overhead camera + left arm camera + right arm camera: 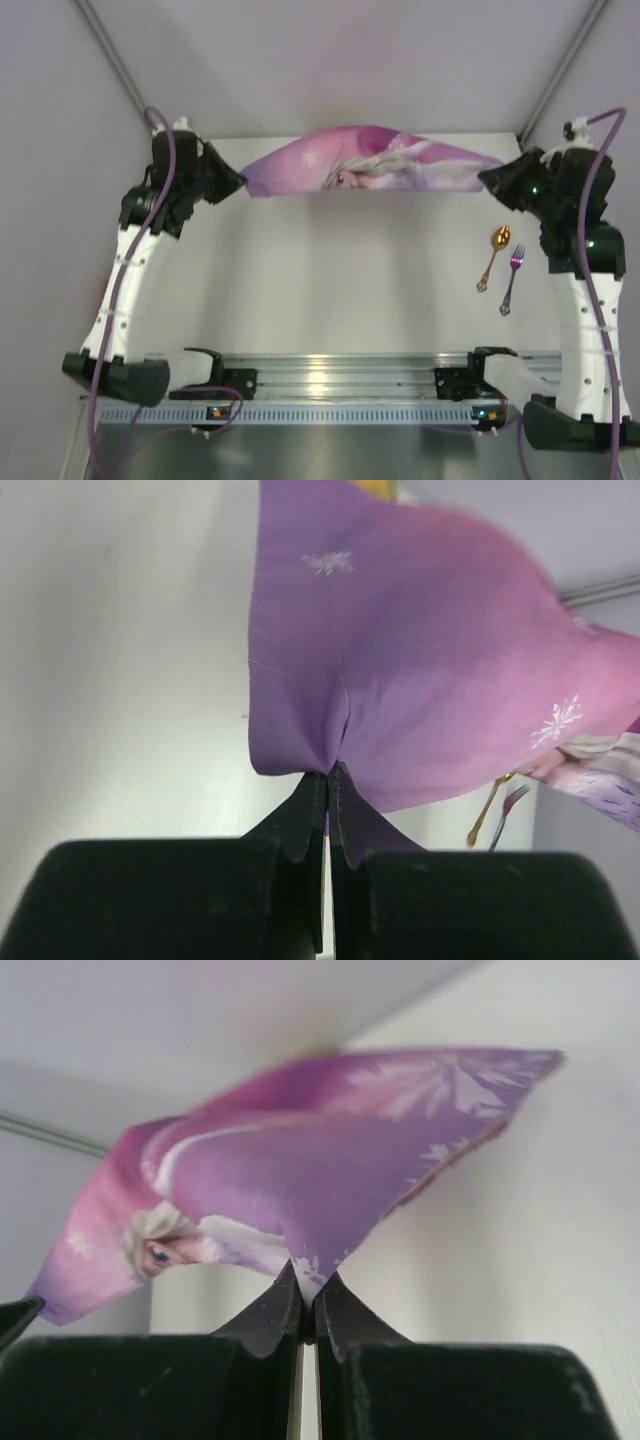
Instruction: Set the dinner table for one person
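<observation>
A purple printed cloth placemat [370, 160] hangs stretched between both grippers over the far part of the white dinner table [340, 290]. My left gripper [240, 183] is shut on its left corner; in the left wrist view the gripper [328, 772] pinches the purple cloth [400, 650]. My right gripper [484, 178] is shut on the right corner, and in the right wrist view it [308, 1295] pinches the placemat [320, 1180]. A gold spoon [493, 256] and a purple-tinted fork [512, 278] lie on the table at the right.
Grey walls close in the table at the back and sides. A metal rail [340, 385] with the arm bases runs along the near edge. The spoon [487, 805] and the fork [505, 810] also show under the cloth in the left wrist view.
</observation>
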Controlling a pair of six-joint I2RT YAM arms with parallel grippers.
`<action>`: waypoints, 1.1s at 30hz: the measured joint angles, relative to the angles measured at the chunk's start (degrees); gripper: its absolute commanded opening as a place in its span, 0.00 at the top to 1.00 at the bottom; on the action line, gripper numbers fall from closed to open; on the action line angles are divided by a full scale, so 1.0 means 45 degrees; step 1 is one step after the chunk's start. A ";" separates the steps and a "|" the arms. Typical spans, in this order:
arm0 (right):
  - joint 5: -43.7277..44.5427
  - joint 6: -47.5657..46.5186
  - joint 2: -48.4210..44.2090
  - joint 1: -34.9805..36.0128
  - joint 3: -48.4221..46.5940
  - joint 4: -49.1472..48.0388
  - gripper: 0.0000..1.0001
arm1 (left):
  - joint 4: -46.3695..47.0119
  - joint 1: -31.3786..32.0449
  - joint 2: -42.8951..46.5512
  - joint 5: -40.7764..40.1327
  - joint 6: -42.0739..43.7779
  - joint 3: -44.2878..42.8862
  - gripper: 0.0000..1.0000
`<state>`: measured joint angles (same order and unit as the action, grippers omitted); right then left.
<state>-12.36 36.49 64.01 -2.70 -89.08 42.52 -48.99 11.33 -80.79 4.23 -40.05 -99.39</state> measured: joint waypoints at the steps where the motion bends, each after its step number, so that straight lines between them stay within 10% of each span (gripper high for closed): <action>1: 0.0024 -0.0019 -0.0908 0.0024 0.1171 -0.0087 1.00 | 0.0296 -0.0005 0.1127 -0.0087 -0.0015 0.1457 1.00; 9: -0.0136 -0.0039 -0.0869 0.0325 1.2240 -0.0301 1.00 | 0.0194 -0.0019 0.4503 -0.0486 -0.0287 1.0137 1.00; 17: -0.0175 -0.0442 0.0141 0.0340 1.3342 -0.0350 0.95 | -0.0243 -0.0019 0.3371 -0.0559 -0.0971 1.3114 1.00; 20: -0.0180 -0.0563 -0.0151 0.0340 1.3265 -0.0311 0.80 | -0.0413 -0.0019 0.3565 -0.0593 -0.1103 1.3138 1.00; 22: -0.0199 -0.0597 -0.0165 0.0335 1.3148 -0.0330 0.47 | -0.0510 -0.0019 0.3842 -0.0729 -0.1200 1.3138 0.99; 24: -0.0243 -0.0772 -0.0160 0.0350 1.3100 -0.0355 0.09 | -0.0607 -0.0019 0.4061 -0.0874 -0.1239 1.3138 0.71; 27: -0.0384 -0.0894 -0.0165 0.0350 1.3080 -0.0287 0.06 | -0.0952 -0.0019 0.4104 -0.0976 -0.1477 1.3046 0.02; 33: -0.0495 -0.0855 -0.1258 0.0350 1.1662 0.0855 0.03 | -0.2463 -0.0019 0.4265 -0.1253 -0.1647 1.0282 0.02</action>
<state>-14.59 32.64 58.35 -1.13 -36.60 46.37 -60.07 11.25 -61.60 -1.41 -47.46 -53.12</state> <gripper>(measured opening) 0.955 0.980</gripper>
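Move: The cloth hangs stretched between both closed hands, to be laid on the bare tabletop nearer the robot. From the left hand, its landing spot is about 20 cm back, 5 cm left and 35 cm down, with the mostly hidden cup roughly 14 cm back and 34 cm left. From the right hand, its spot lies about 15 cm back, 1 cm left and 39 cm down; the spoon is level and 11 cm right, the fork 6 cm back and 16 cm right, both some 40 cm below. The cloth, still pinched by a near corner in each hand, is swept down and back onto the table: the left hand sinks about 30 cm while drawing back 20, the right sinks nearly 40 and comes back 16, both wrists tipping downward. Both then pause low, open wide to let the corners go, and start lifting, edging forward. ##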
